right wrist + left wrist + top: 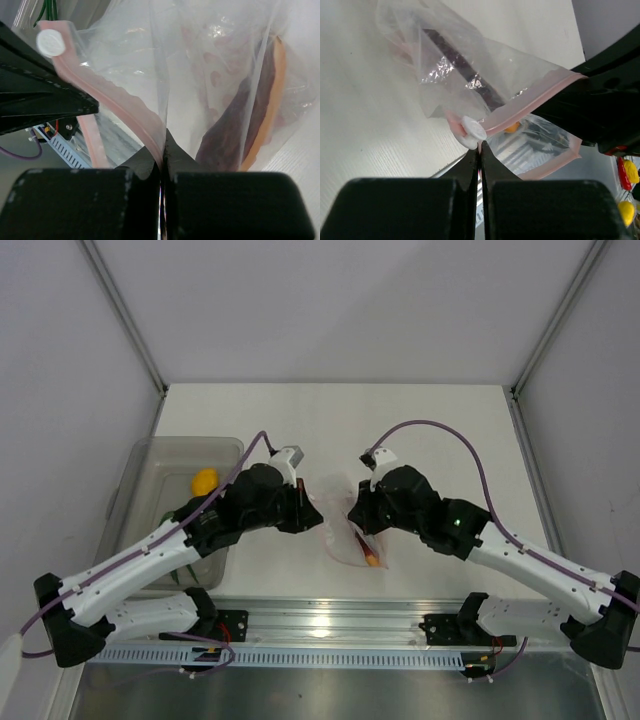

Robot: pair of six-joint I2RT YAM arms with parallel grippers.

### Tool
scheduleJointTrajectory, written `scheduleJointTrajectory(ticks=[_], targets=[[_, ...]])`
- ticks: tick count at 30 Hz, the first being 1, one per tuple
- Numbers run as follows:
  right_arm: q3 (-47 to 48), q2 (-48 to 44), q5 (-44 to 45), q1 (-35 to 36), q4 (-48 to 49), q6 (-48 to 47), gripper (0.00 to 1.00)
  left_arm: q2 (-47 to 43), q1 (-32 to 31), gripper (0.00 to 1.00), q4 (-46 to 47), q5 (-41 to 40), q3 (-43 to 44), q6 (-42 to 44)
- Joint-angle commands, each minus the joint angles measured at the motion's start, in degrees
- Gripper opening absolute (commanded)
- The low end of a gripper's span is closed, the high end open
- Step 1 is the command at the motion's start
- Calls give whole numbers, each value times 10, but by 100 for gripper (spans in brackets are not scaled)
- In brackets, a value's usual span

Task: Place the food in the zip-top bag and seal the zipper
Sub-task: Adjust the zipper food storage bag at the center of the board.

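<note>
The clear zip-top bag (340, 530) is held between both grippers over the table's middle. My left gripper (480, 145) is shut on the bag's mouth edge, just below a white slider tab (472, 131) on the pinkish-red zipper (530, 102). My right gripper (163, 145) is shut on the zipper (115, 100) at the other side. Inside the bag lie an elongated dark red piece (235, 135) and an orange carrot-like piece (272, 100), also seen from above (368, 553). A yellow lemon-like fruit (205, 481) sits in the bin, with thin green stems (50, 10) nearby.
A translucent grey bin (150, 465) stands at the left, partly under my left arm. The metal rail (330, 625) with both arm bases runs along the near edge. White walls close off the table at the back and sides.
</note>
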Motion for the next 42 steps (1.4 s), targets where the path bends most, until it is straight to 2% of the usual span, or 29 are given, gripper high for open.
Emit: scheduleJointTrajectory(ticks=[1,8,13,15,16,18,19,20,22,26,29,30,33,34,39,41,42], targets=[[22,6,11,7,32,9,0,-25,4,1,-12,0,31,-8],[49,30,2,11,41,9,0,-64,5,0,-46,-35,66,-2],[104,57,0,18,37,-2,0,-87,12,1,-80,-58,71,0],[139,75,11,19,29,-16,0,-91,20,12,-93,-60,71,-3],[150,80,15,19,23,-22,0,-92,23,25,-101,-63,70,-7],[168,96,32,19,10,-39,0,-105,26,39,-122,-80,68,-13],[182,100,37,18,2,-44,0,-112,27,54,-127,-85,65,-14],[186,104,40,19,0,-47,0,-127,27,60,-132,-96,64,-16],[190,109,48,17,-6,-53,0,-148,27,68,-143,-107,61,-18],[183,106,49,10,-7,-50,0,-199,30,77,-182,-159,62,-37],[175,101,52,9,-8,-47,0,-225,45,84,-246,-233,70,-90],[172,95,55,9,-10,-45,0,-228,55,88,-281,-242,73,-99],[161,83,60,9,-14,-44,0,-232,123,92,-312,-236,75,-105],[160,80,62,7,-15,-42,0,-233,163,96,-315,-232,75,-103],[145,61,68,5,-26,-37,0,-230,294,99,-327,-214,60,-113],[139,50,70,5,-31,-36,0,-224,334,100,-305,-193,44,-105],[137,46,72,5,-34,-36,0,-222,374,100,-296,-179,35,-104]])
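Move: Each hand already pinches the bag's zipper edge in its fingertips, the bag hanging open between and below them. The food inside lies about 10 cm right of the left hand, 3 cm ahead and 17 cm down; from the right hand it is 4 cm right, 3 cm ahead. The tray's middle is some 32 cm left of the left hand and 9 cm ahead, its yellow food 29 cm left and 17 cm ahead, both roughly 18 cm down. Left hand lifts, releases the zipper edge, swings 23 cm left; right hand, still pinching, rises 5 cm. ##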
